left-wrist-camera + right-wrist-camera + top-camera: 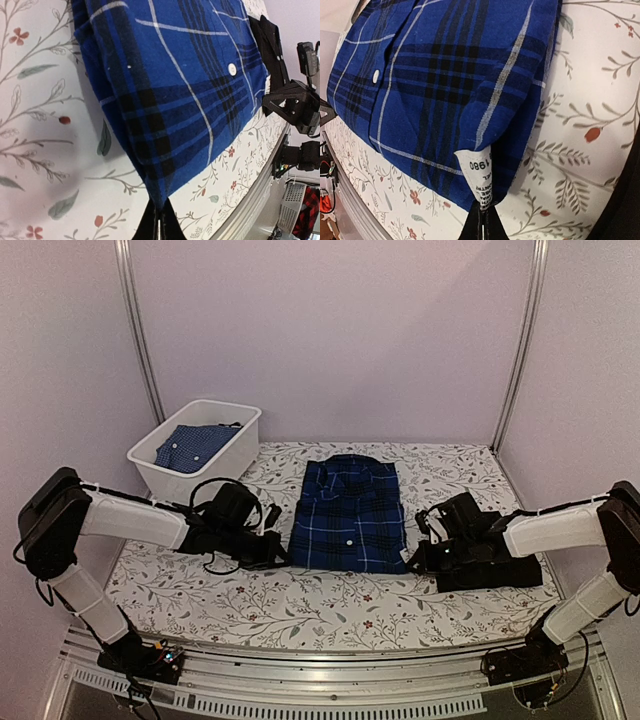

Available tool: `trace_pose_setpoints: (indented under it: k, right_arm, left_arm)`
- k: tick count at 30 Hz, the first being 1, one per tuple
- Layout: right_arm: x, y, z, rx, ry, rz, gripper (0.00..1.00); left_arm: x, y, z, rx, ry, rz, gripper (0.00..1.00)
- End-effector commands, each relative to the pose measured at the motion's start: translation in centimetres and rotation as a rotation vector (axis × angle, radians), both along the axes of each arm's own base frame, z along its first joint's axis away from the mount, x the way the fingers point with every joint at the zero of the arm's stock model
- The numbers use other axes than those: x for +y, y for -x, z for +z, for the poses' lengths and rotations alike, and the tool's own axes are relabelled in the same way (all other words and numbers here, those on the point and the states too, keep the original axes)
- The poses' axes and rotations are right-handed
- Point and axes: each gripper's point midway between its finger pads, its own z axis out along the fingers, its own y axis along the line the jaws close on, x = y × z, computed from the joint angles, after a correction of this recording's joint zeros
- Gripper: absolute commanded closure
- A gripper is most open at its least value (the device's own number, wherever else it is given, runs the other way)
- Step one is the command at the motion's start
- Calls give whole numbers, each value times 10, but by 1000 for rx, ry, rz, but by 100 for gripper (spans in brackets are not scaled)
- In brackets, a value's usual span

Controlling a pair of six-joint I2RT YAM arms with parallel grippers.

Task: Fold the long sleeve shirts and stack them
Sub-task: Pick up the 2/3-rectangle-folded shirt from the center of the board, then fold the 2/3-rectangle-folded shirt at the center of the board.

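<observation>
A navy-and-blue plaid long sleeve shirt (348,515) lies folded in a rectangle at the middle of the table, collar at the far end. My left gripper (284,557) is shut on its near left corner, and the left wrist view shows the cloth (175,85) pinched between the closed black fingers of my left gripper (159,220). On the near right corner my right gripper (412,562) is shut too. In the right wrist view my right gripper (483,222) nips the plaid shirt (445,75) and its white care label (477,175). A black shirt (500,570) lies under the right arm.
A white bin (243,432) stands at the back left with a blue dotted garment (195,448) inside. The table has a floral cloth (250,600) and a metal rail along its near edge (320,665). Purple walls close in the back and sides.
</observation>
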Motion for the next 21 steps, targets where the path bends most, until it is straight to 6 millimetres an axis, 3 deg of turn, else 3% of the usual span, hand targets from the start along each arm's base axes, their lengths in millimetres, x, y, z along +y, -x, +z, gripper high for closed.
trace_pose_setpoints:
  k: [1,4,7,10,12,14,18,21]
  right_arm:
    - [-4,44,2,50,29,12,100]
    - [0,68,16,44,11,18,100]
    - [4,78,37,24,-22,3,100]
    - [10,69,74,-35,-68,-16,100]
    - [17,54,107,-105,-82,-23,100]
    - [20,29,135,-168,-81,-42,100]
    - [24,-49,164,-255,-94,-77,100]
    - [24,-124,156,-291,-81,-107,100]
  left_arm:
    - [9,42,5,1,-76,28,100]
    - [12,69,13,-12,-81,50,100]
    - [17,82,25,-47,-98,74,100]
    - [18,78,52,-105,-99,99,100]
    - [22,64,72,-177,-117,122,100]
    - [25,35,93,-220,-96,149,100]
    - [23,-34,114,-267,-28,141,100]
    - [24,-102,108,-289,-26,164,100]
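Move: Both grippers are already shut on the near corners of the folded plaid shirt. The shirt's middle lies about 18 cm ahead and 13 cm to the right of the left gripper, some 4 cm lower. From the right gripper it is also 18 cm ahead, 12 cm to the left and 3 cm lower. The black shirt lies 5 cm ahead and 16 cm right of that gripper, also 3 cm below. The white box stands roughly 32 cm ahead and 21 cm left of the left gripper. Keep both grippers shut on the shirt's near corners and drag it back towards the bases, some 8 cm, rising gently. Then reverse into a quick lift up and forward over the lying part, ending about 11 cm (left) and 17 cm (right) higher and a little farther out than at the start, fingers tilting outward some 15 degrees. ##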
